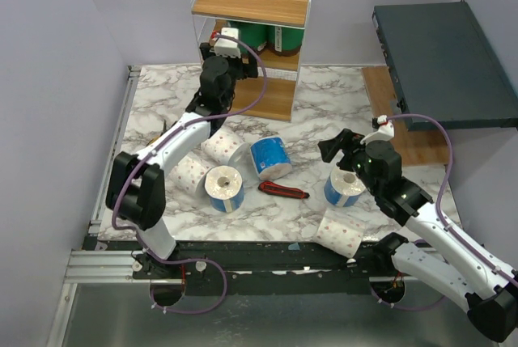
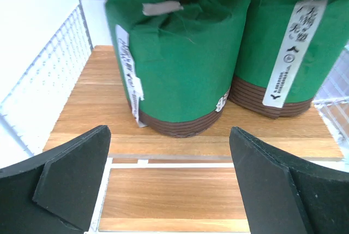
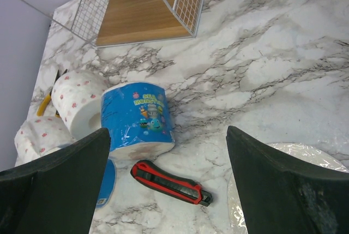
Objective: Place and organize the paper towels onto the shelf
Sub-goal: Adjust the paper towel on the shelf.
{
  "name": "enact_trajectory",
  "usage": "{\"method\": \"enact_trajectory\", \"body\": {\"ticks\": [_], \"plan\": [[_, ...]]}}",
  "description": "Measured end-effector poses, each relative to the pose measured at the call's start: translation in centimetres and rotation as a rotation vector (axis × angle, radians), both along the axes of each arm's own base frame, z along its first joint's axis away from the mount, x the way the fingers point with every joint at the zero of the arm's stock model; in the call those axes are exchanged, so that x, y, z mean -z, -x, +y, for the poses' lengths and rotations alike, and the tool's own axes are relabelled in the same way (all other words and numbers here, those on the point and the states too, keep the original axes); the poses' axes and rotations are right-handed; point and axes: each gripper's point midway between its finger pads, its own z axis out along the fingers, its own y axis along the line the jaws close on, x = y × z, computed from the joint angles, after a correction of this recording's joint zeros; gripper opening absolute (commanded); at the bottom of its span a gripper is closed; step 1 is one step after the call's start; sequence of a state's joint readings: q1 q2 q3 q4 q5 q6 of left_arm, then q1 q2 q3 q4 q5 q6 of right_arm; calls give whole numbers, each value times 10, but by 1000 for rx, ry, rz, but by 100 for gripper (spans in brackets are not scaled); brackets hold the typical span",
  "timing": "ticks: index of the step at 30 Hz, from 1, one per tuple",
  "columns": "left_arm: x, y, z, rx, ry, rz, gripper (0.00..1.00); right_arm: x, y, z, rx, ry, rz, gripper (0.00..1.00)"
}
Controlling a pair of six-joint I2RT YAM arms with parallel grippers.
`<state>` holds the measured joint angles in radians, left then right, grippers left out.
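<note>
Two green-wrapped paper towels (image 2: 180, 65) (image 2: 289, 48) stand upright side by side on the shelf's (image 1: 252, 7) middle wooden tier (image 2: 92, 103). My left gripper (image 2: 170, 136) hangs open just in front of them, with nothing between its fingers. On the marble table lie white dotted rolls (image 1: 222, 145) (image 1: 188, 175) (image 1: 340, 232) and blue rolls (image 1: 225, 188) (image 1: 269, 158) (image 1: 344, 188). My right gripper (image 3: 169, 136) is open and empty above the table, beside a blue roll (image 3: 139, 114) that stands upright.
A red-and-black utility knife (image 3: 172, 182) lies below the right gripper. Yellow-handled pliers (image 3: 46, 100) peek out behind a dotted roll (image 3: 76, 100). A dark slab (image 1: 445, 64) sits at the back right. The shelf's bottom tier (image 3: 142, 13) is bare.
</note>
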<state>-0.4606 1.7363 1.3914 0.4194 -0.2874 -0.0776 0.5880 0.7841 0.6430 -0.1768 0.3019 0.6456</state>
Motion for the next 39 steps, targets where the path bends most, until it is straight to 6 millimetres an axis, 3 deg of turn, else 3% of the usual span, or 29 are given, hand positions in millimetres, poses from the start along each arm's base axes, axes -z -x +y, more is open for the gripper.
{"method": "enact_trajectory", "body": {"ticks": [3,7,10,14,23,32,39], "plan": [[-19,21,9,2,40,-25,89,0,0,0,0,0,-1,91],[-40,38,26,26,185,-21,52,2,1,-1,0,0,1,91],[-37,39,50,26,301,9,34,1,1,-1,0,0,0,91],[-19,30,70,16,412,80,24,1,1,-1,0,0,0,91],[0,10,42,93,505,162,21,5,2,-1,0,4,6,91],[15,-14,32,98,558,187,21,15,3,-2,2,8,26,91],[14,-27,20,118,590,175,22,18,4,-2,4,5,34,91]]}}
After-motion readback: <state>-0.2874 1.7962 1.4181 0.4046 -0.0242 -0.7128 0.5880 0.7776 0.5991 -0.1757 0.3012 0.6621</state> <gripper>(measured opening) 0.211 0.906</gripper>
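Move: The green paper towel nearest the left hand stands upright on the middle shelf, about 9 cm ahead of that hand, 2 cm to its right, its middle some 4 cm higher. Its twin stands beside it, about 10 cm ahead and 13 cm right of the hand; the shelf's left mesh side is about 9 cm ahead and 10 cm left. From the right hand the nearer green towel lies roughly 32 cm ahead, 21 cm left and 15 cm above. Back and up by about 4 cm each, clear of the green towel's front, the left hand swings some 7 cm left while its fingers go from wide open to nearly shut and it rolls some 30 degrees, left side down. Then, tipping slightly downward, it sinks and drives forward and back to the right, bringing the closed tips close up to the towel's lower left front, beside the label. ##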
